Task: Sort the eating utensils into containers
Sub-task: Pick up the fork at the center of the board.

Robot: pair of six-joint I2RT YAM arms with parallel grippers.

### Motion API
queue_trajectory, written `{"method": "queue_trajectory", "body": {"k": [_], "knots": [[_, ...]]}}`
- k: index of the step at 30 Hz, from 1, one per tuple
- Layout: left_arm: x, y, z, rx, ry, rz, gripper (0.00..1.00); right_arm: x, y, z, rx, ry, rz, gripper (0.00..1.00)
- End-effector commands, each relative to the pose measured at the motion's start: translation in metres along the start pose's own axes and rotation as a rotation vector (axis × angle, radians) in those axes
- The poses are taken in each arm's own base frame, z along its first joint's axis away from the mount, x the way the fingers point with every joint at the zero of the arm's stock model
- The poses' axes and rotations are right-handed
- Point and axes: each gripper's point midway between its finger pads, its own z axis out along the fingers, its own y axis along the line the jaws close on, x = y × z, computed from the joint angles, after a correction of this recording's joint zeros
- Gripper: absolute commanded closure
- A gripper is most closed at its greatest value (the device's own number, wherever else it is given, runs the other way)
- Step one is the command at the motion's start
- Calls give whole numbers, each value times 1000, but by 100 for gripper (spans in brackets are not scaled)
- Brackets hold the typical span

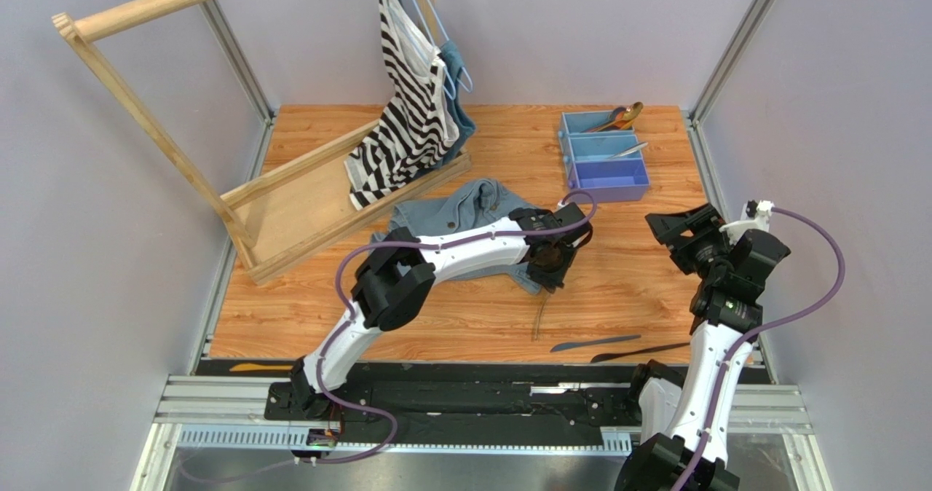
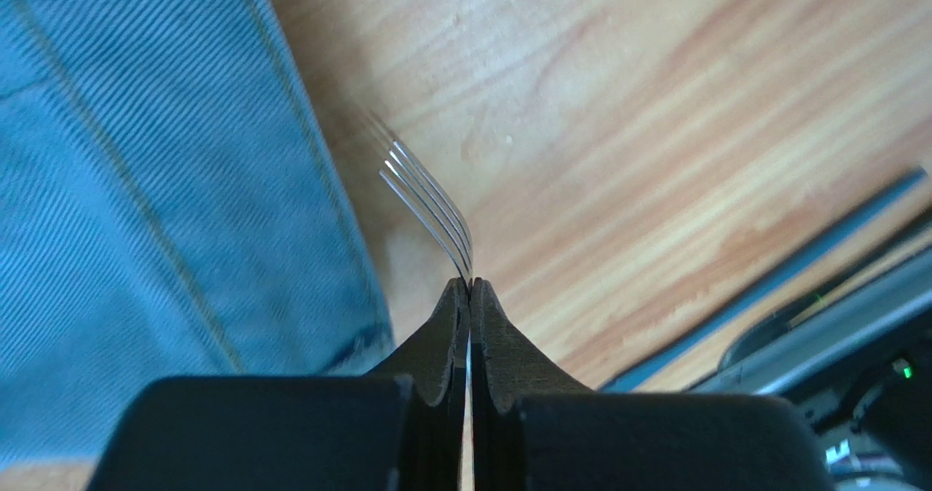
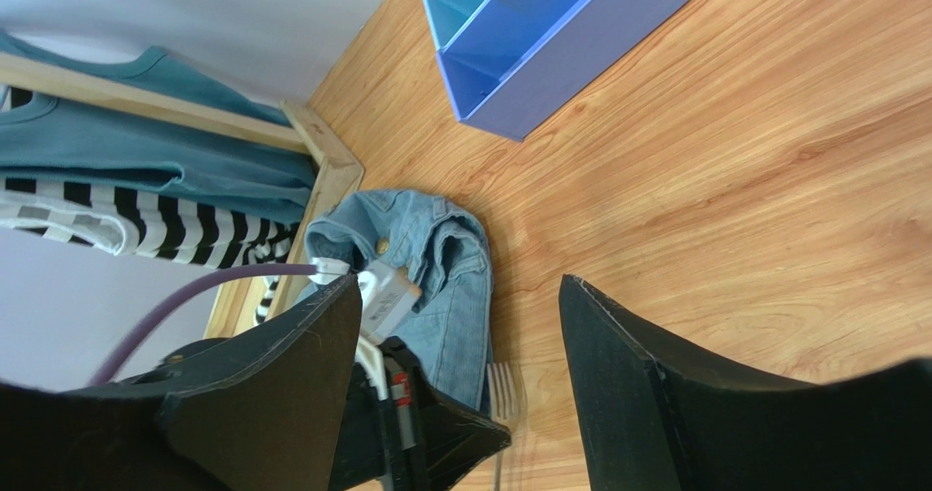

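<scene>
My left gripper [image 1: 550, 259] is shut on a silver fork [image 2: 427, 201] beside the crumpled denim garment. The tines stick out past the fingertips in the left wrist view, just above the wooden table. The fork's handle [image 1: 539, 316] trails toward the near edge. My right gripper [image 1: 678, 232] hangs open and empty to the right. Its wrist view looks down on the left gripper [image 3: 459, 425] and the fork [image 3: 503, 387]. The blue three-part tray [image 1: 608, 194] stands at the back right. It holds spoons [image 1: 619, 117] in the far compartment and a silver piece [image 1: 626, 149] in the middle one.
Two dark knives [image 1: 594, 344] [image 1: 640, 351] lie near the front edge on the right. An orange utensil [image 1: 263, 368] lies at the front left. A crumpled denim garment is mid-table. A wooden clothes rack [image 1: 295, 201] with a striped top [image 1: 410, 87] fills the back left.
</scene>
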Motion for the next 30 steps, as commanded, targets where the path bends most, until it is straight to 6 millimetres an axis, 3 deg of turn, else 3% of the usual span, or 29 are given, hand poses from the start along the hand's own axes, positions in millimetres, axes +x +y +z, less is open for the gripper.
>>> {"method": "queue_trajectory", "body": {"k": [1,10,15,17,18,19,21,23,30], "knots": [[-36,-23,-75,117,-193,67,100,8,17,-6,-94,35,-23,29],[-25,-15,-136,269,-230,161,100,27,53,-16,-343,136,-16,29],[-14,7,-148,318,-233,163,100,35,70,-17,-436,160,-14,29],[-20,11,-163,379,-272,148,100,43,78,-17,-461,184,-20,29],[-13,16,-159,395,-258,139,100,45,83,-16,-475,191,-28,29],[-19,16,-171,445,-298,142,100,46,86,-14,-478,190,-29,29],[-10,21,-170,495,-290,136,100,58,101,-14,-524,232,-45,28],[-10,20,-183,567,-312,154,100,69,114,-13,-558,269,-48,28],[2,30,-202,699,-353,179,100,103,137,-4,-643,381,-10,29]]}}
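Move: The fork is already pinched in the left gripper, its middle some 4 cm behind that hand; from the open right gripper it lies about 23 cm to the left, 11 cm back and 18 cm below. That right gripper is roughly 22 cm right of the left hand, 7 cm ahead and 17 cm higher. From the left hand, the denim jacket's middle is about 16 cm left and 10 cm ahead; the blue knife 8 cm right, 11 cm back. The fork, kept in the left hand's shut fingers, goes up about 12 cm from close over the board, then about as far left over the jacket's sleeve, while the wrist tilts some 30 degrees so the fingers swing round towards the right gripper. The right hand sweeps left towards the fork, rising slightly and turning counter-clockwise, its fingers staying open, not yet touching. ##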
